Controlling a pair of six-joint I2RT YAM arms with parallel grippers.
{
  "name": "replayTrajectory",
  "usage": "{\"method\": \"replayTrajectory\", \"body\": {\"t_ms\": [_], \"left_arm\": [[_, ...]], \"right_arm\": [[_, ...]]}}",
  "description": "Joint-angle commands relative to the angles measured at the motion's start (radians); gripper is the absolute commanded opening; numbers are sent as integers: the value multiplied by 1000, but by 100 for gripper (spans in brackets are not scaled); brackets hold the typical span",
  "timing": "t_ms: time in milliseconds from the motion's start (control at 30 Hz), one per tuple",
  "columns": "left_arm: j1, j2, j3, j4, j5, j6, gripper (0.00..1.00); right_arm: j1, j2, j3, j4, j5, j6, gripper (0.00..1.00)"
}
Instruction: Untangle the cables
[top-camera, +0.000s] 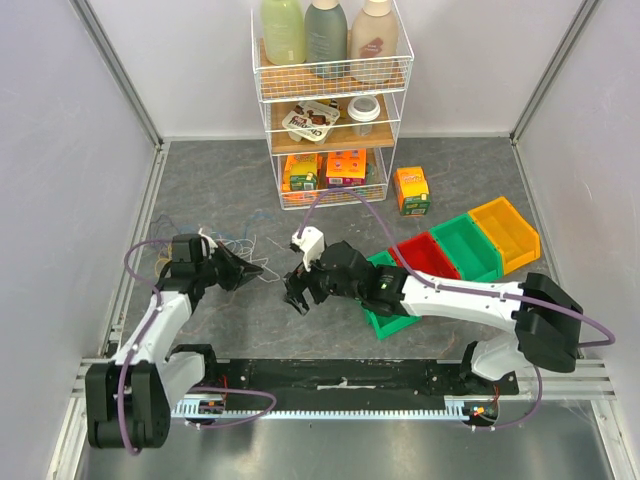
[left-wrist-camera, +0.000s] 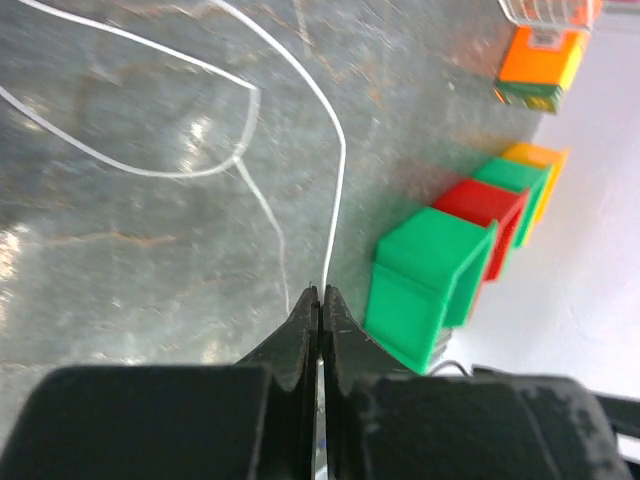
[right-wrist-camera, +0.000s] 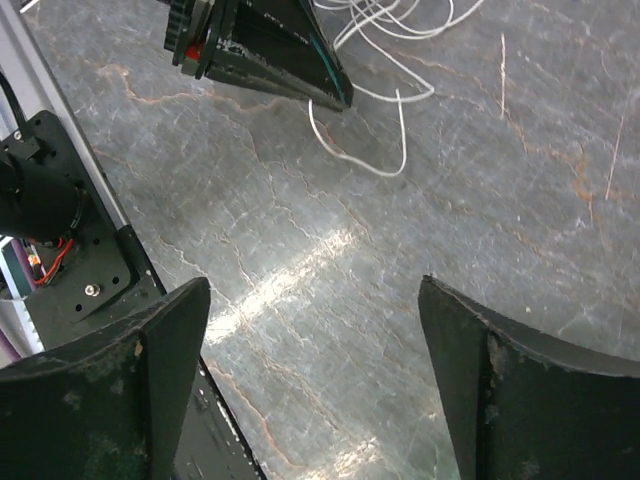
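The cables lie in a thin, loose tangle on the grey table, just behind my left gripper. In the left wrist view the left gripper is shut on a white cable that runs up from its tips and curves away to the upper left. The right wrist view shows those dark left fingers at the top, with white cable loops trailing from their tip. My right gripper is open over bare table, a short way right of the left gripper, with nothing between its fingers.
A row of bins stands under and behind the right arm: green, red, green, yellow. A white wire shelf with bottles and boxes stands at the back. An orange box sits beside it.
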Motion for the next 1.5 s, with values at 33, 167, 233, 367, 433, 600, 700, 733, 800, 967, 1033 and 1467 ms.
{"method": "replayTrajectory", "body": {"t_ms": [33, 167, 233, 367, 433, 600, 700, 733, 800, 967, 1033, 1467], "left_arm": [[-2, -112, 74, -168, 188, 45, 2], [-3, -184, 91, -220, 225, 21, 2], [-3, -211, 103, -249, 225, 16, 2], [-2, -245, 123, -278, 231, 14, 2], [-3, -248, 124, -285, 234, 17, 2], [-3, -242, 127, -297, 259, 17, 2], [-3, -245, 137, -295, 263, 14, 2], [-2, -244, 143, -297, 263, 16, 2], [-2, -239, 155, -295, 266, 25, 2], [-2, -237, 190, -306, 225, 69, 18], [-2, -248, 186, -305, 184, 67, 42], [37, -259, 135, -312, -83, -48, 76]], "right_arm": [[13, 76, 77, 122, -94, -145, 82], [24, 159, 88, 220, -113, -189, 70], [33, 197, 94, 259, -113, -200, 70], [49, 251, 97, 344, -59, -177, 70], [52, 263, 89, 406, -35, -160, 69], [59, 276, 71, 463, 33, -156, 64], [64, 302, 69, 478, 24, -145, 41], [67, 303, 66, 484, 16, -134, 24], [70, 297, 33, 507, 9, -105, 0], [70, 213, -96, 558, 13, -45, 0], [70, 150, -145, 547, 36, -29, 0], [69, -203, -296, 388, 105, 19, 0]]}}
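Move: The left gripper is shut on the white cable near its end, just above the table; the open right gripper waits roughly 8 cm to its right, 5 cm back and 6 cm higher. From the right hand, that held stretch is thus about 8 cm left, 5 cm ahead and 6 cm down. The cable tangle lies about 8 cm left of the left fingertips, 6 cm farther out and 4 cm lower. The near green bin is some 21 cm to the right hand's right, about level with it and 8 cm lower. Lift the left gripper about 7 cm with the white cable still pinched, drawing it back and a little right, and hold there. Meanwhile send the right gripper some 7.5 cm left, dipping on the way, and shut it on the cable below the left fingers. Then pull it back right about 8 cm, slightly backward, finally rising; open the left as that pull starts and ease it left and forward. ##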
